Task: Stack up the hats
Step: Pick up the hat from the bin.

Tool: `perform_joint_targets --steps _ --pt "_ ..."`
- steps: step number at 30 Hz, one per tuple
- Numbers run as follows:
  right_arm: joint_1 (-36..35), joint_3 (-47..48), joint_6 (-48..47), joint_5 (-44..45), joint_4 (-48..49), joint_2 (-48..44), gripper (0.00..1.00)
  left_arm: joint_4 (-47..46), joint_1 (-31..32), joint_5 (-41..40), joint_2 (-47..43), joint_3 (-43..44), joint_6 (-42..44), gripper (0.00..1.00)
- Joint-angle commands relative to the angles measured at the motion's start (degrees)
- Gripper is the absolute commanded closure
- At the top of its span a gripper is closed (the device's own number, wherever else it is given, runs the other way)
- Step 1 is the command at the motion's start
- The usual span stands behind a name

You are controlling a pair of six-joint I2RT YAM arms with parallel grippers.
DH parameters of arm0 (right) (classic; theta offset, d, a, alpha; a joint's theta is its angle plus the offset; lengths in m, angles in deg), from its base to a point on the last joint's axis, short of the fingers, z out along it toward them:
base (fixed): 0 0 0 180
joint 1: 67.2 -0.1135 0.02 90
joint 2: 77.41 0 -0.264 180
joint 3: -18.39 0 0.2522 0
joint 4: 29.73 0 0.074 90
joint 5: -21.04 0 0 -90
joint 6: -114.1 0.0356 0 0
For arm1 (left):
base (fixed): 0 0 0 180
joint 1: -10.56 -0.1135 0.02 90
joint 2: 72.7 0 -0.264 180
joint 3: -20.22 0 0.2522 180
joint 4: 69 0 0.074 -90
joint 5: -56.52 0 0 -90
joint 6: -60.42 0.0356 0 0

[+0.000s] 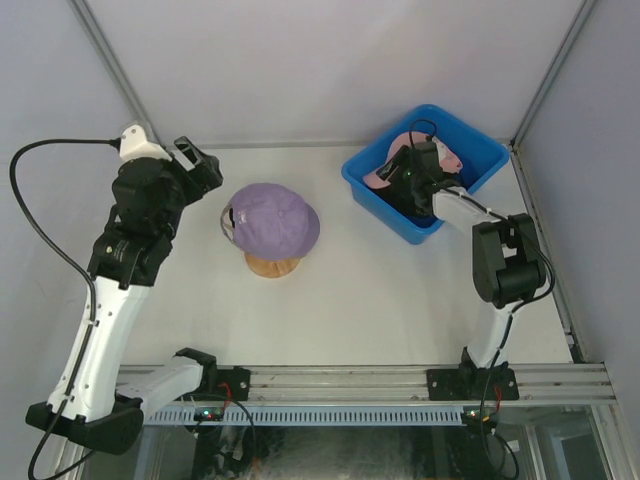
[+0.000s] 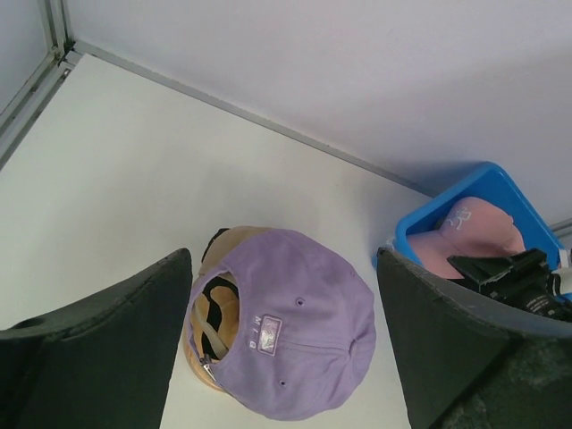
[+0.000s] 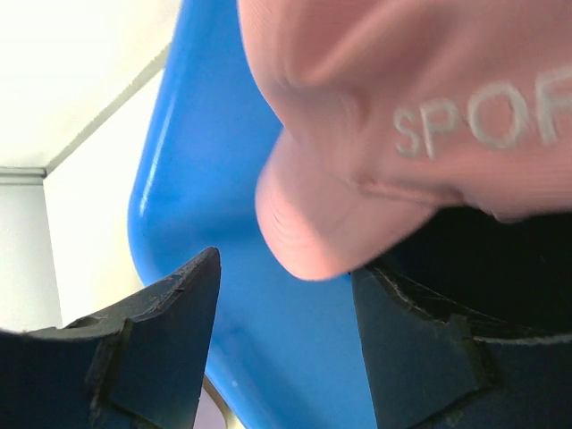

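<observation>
A purple hat (image 1: 272, 218) sits on a tan and black hat in the middle of the table. In the left wrist view, tan and black fabric shows through the purple hat's (image 2: 295, 335) rear opening. My left gripper (image 1: 203, 165) hangs open to the left of it and above it, the hat framed between its fingers (image 2: 107, 344), with nothing held (image 2: 283, 259). A pink hat (image 1: 452, 160) lies in the blue bin (image 1: 380, 212). My right gripper (image 1: 398, 190) is down in that bin, open (image 3: 286, 264), the pink hat's brim (image 3: 349, 188) just above the gap between its fingertips.
Something black (image 3: 487, 268) lies under the pink hat inside the bin (image 3: 223, 170), behind my right finger. The bin stands at the back right near the enclosure's corner post. White walls close the table at the back and both sides.
</observation>
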Motion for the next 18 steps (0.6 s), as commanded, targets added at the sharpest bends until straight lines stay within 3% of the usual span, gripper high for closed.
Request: perform_joint_targets --steps 1,6,17,18 --pt "0.2 5.0 1.1 1.2 2.9 2.2 0.41 -4.5 0.4 -0.5 -0.8 -1.6 2.0 0.13" --pt "0.2 8.2 1.6 1.3 2.7 5.6 0.51 -5.6 0.4 0.0 -0.4 -1.9 2.7 0.13" --pt "0.6 9.0 0.0 0.0 2.7 5.5 1.0 -5.7 0.4 1.0 0.0 -2.3 2.5 0.14" --pt "0.6 8.9 -0.3 0.0 2.7 5.0 1.0 -5.7 0.4 1.1 -0.3 -2.3 2.3 0.14"
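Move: The pink hat's middle lies about 6 cm ahead of the right hand, 5 cm to its right and 2 cm below, with its brim edge just beyond the open fingers. The black hat sits some 3 cm back, 4 cm to the right and 5 cm below the hand; the bin's left corner is about level with it and 10 cm left. From the left hand, the pink hat is roughly 25 cm ahead, 45 cm right and 30 cm below. The right hand pushes about 3.5 cm forward under the pink hat's near edge, fingers closing to pinch it. ##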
